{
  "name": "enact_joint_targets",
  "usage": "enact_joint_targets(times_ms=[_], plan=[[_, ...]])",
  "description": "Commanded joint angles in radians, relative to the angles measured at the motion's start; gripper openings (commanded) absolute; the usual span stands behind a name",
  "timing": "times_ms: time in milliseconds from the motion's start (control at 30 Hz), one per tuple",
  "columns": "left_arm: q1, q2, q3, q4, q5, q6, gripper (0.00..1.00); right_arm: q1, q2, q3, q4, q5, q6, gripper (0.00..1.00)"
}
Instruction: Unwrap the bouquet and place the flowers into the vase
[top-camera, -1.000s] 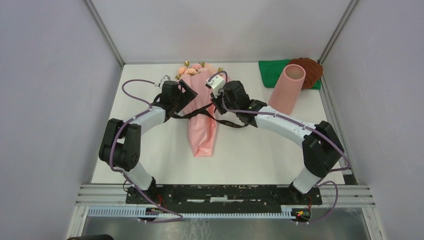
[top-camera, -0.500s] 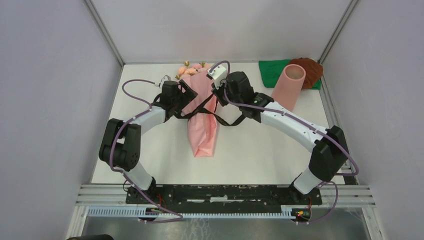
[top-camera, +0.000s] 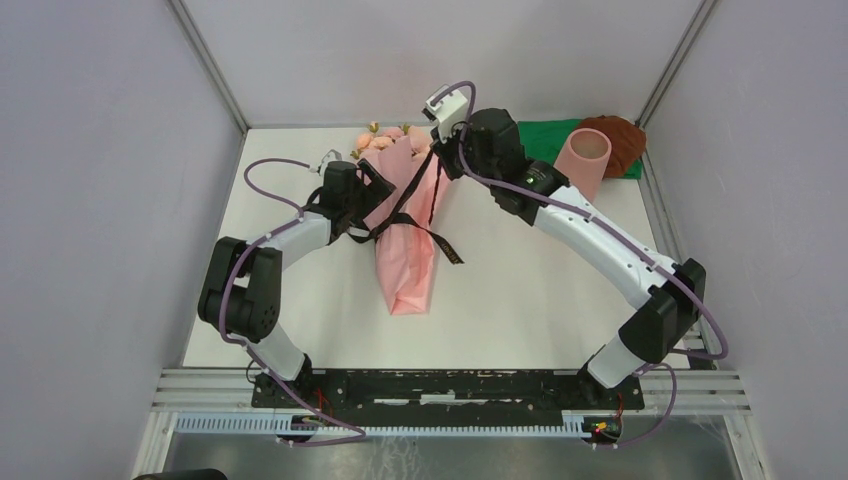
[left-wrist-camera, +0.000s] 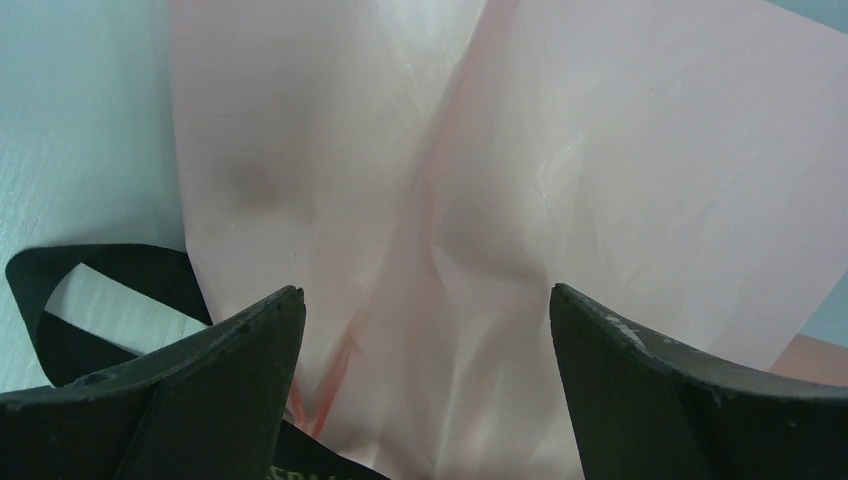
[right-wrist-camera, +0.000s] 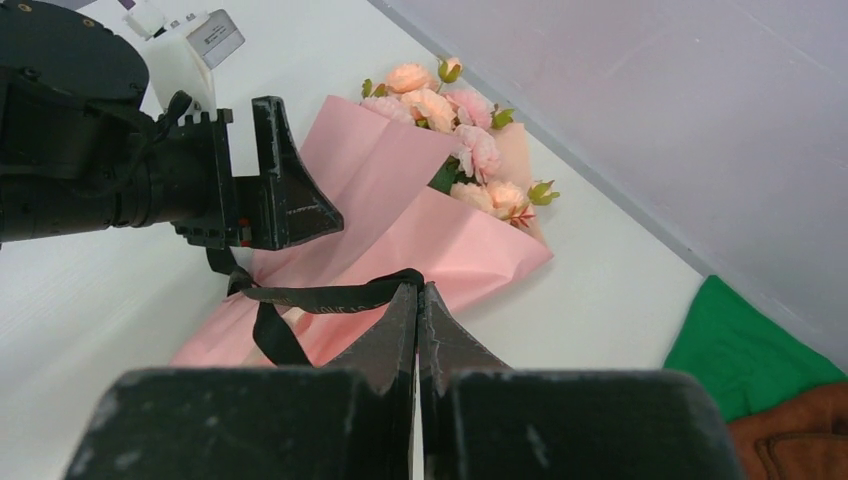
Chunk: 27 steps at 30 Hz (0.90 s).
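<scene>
The bouquet (top-camera: 405, 235) lies along the table's middle, a pink paper cone with its flowers (top-camera: 388, 140) at the far end. Its black ribbon (top-camera: 410, 205) is stretched up from the cone's waist to my right gripper (top-camera: 440, 160), which is shut on the ribbon's end (right-wrist-camera: 417, 288) and held above the paper. A loose tail trails to the right over the table (top-camera: 450, 255). My left gripper (top-camera: 373, 190) is open, its jaws astride the pink paper (left-wrist-camera: 560, 150) at the cone's left side, gripping nothing. The vase (top-camera: 582, 160) stands at the back right.
A green cloth (top-camera: 545, 140) and a brown bundle (top-camera: 620, 135) lie behind the vase in the far right corner. Grey walls with metal rails enclose the table on three sides. A loop of ribbon (left-wrist-camera: 60, 270) rests beside my left finger.
My right gripper has risen and moved toward the back right, drawing the ribbon taut out of its bow. One ribbon tail has dropped over the paper. The left arm has stayed put.
</scene>
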Motion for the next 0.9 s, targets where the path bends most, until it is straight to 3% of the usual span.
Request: enact_joint_targets(times_ms=[0, 100, 333, 567, 867], plan=[[0.004, -0.006, 0.004, 0.042, 0.014, 0.033, 0.97, -0.022, -0.07, 0.03, 0.045, 0.02, 0.011, 0.0], [0.004, -0.011, 0.001, 0.042, 0.011, 0.033, 0.96, -0.036, -0.102, 0.032, 0.086, 0.019, 0.011, 0.0], [0.003, -0.036, -0.007, 0.032, -0.003, 0.042, 0.96, -0.081, -0.11, 0.206, 0.017, 0.034, -0.029, 0.0], [0.005, -0.049, -0.018, 0.03, -0.005, 0.044, 0.97, -0.1, -0.32, 0.006, 0.238, 0.128, -0.067, 0.0], [0.004, -0.048, -0.019, 0.04, 0.01, 0.038, 0.96, -0.133, -0.319, 0.189, 0.141, 0.163, -0.134, 0.0]])
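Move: The right gripper is shut on the ribbon. The place where the ribbon wraps the bouquet's waist lies about 7 cm to this gripper's left, roughly level with it fore and aft, some 28 cm below. The flower heads are about 17 cm ahead and 10 cm left; the vase stands some 24 cm to the right and about 3 cm farther out. From the idle left gripper the same wrap is about 4 cm back, 5 cm right and 8 cm down. Keep the right gripper shut on the ribbon and draw it up and away from the bouquet, climbing about 23 cm while swinging some 13 cm right towards the vase's side. Ease back a little in the second half, and let the fingers tip upward about 30 degrees as the wrist also turns clockwise. ##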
